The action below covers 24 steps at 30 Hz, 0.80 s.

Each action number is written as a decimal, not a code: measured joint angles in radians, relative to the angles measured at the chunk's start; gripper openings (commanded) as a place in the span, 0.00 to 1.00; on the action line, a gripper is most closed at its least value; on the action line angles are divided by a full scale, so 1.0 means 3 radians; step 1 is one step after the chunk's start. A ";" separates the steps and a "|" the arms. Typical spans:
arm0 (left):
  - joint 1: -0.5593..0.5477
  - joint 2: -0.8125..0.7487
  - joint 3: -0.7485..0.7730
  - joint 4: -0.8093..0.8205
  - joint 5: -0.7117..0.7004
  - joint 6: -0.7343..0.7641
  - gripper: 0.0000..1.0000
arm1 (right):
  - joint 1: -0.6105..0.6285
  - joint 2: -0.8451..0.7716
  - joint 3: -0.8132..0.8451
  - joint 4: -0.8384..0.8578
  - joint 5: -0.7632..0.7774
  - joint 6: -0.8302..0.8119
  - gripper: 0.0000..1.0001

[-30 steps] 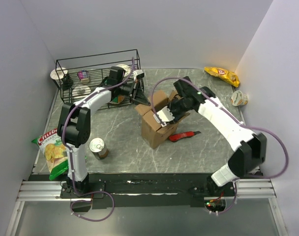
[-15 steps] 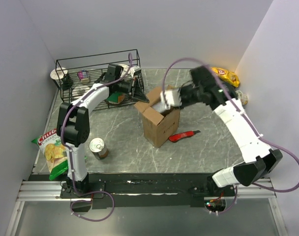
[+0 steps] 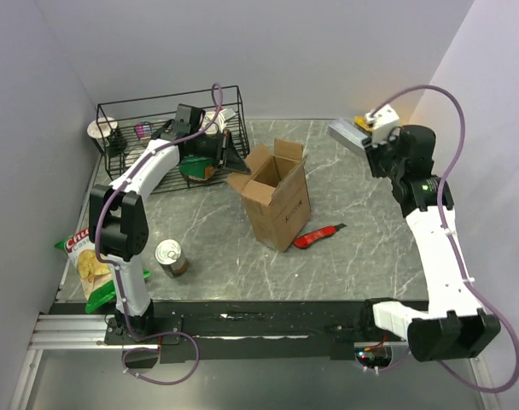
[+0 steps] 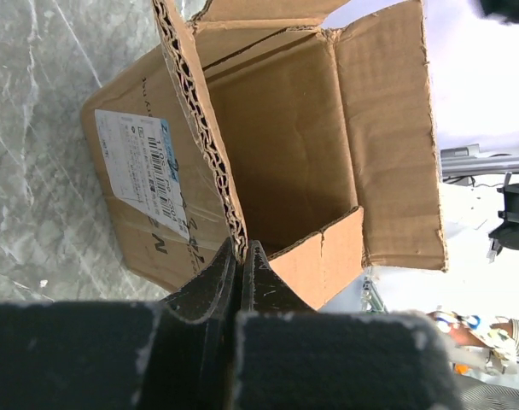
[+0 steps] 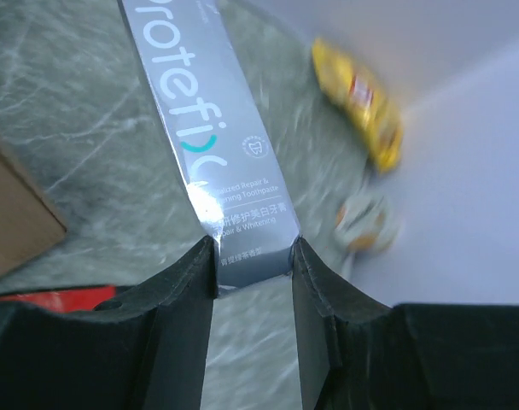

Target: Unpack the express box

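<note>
The express box [image 3: 281,205], a brown carton with its top flaps open, stands mid-table; its white label [image 4: 144,166] shows on one side. My left gripper [image 3: 236,165] is shut on the edge of the box's left flap [image 4: 204,111], its jaws [image 4: 240,256] pinching the corrugated rim. High at the back right, well away from the box, my right gripper [image 3: 366,141] is shut on one end of a silver toothpaste carton [image 5: 208,128] [image 3: 345,134], which sticks out beyond the fingers.
A black wire basket [image 3: 127,120] with small items stands at the back left. A red utility knife [image 3: 319,237] lies right of the box. A can [image 3: 170,256] and a green chip bag [image 3: 87,260] sit front left. A yellow snack bag [image 5: 358,94] and a cup [image 5: 362,224] lie back right.
My right gripper has lifted the toothpaste carton out of the express box and swung it up to the back right. The left gripper has kept hold of the flap.
</note>
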 measured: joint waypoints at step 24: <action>0.0029 -0.0004 0.0013 0.0735 0.0327 -0.0481 0.64 | -0.0701 0.0945 -0.0877 0.0328 -0.0504 0.1226 1.00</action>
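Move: The bare table spot for the toothpaste box, which my right hand already holds by its near end, is about 8 cm ahead, 3 cm to the left and 31 cm below that hand. From the same hand the red knife lies some 12 cm left and 4 cm back on the table, and the express box's middle 24 cm left, 2 cm back and 21 cm down. My left hand, still pinching a flap, has that middle roughly 9 cm to its right, 3 cm back and 12 cm down. I plunge my right hand about 22 cm towards the table, swinging some 5 cm right as the fingers tip down about 30 degrees and turn clockwise, then open them wide, let go of the toothpaste box and ease up a few centimetres. Meanwhile my left fingers open and release their pinch on the express box's flap, the hand rising about 3 cm. ##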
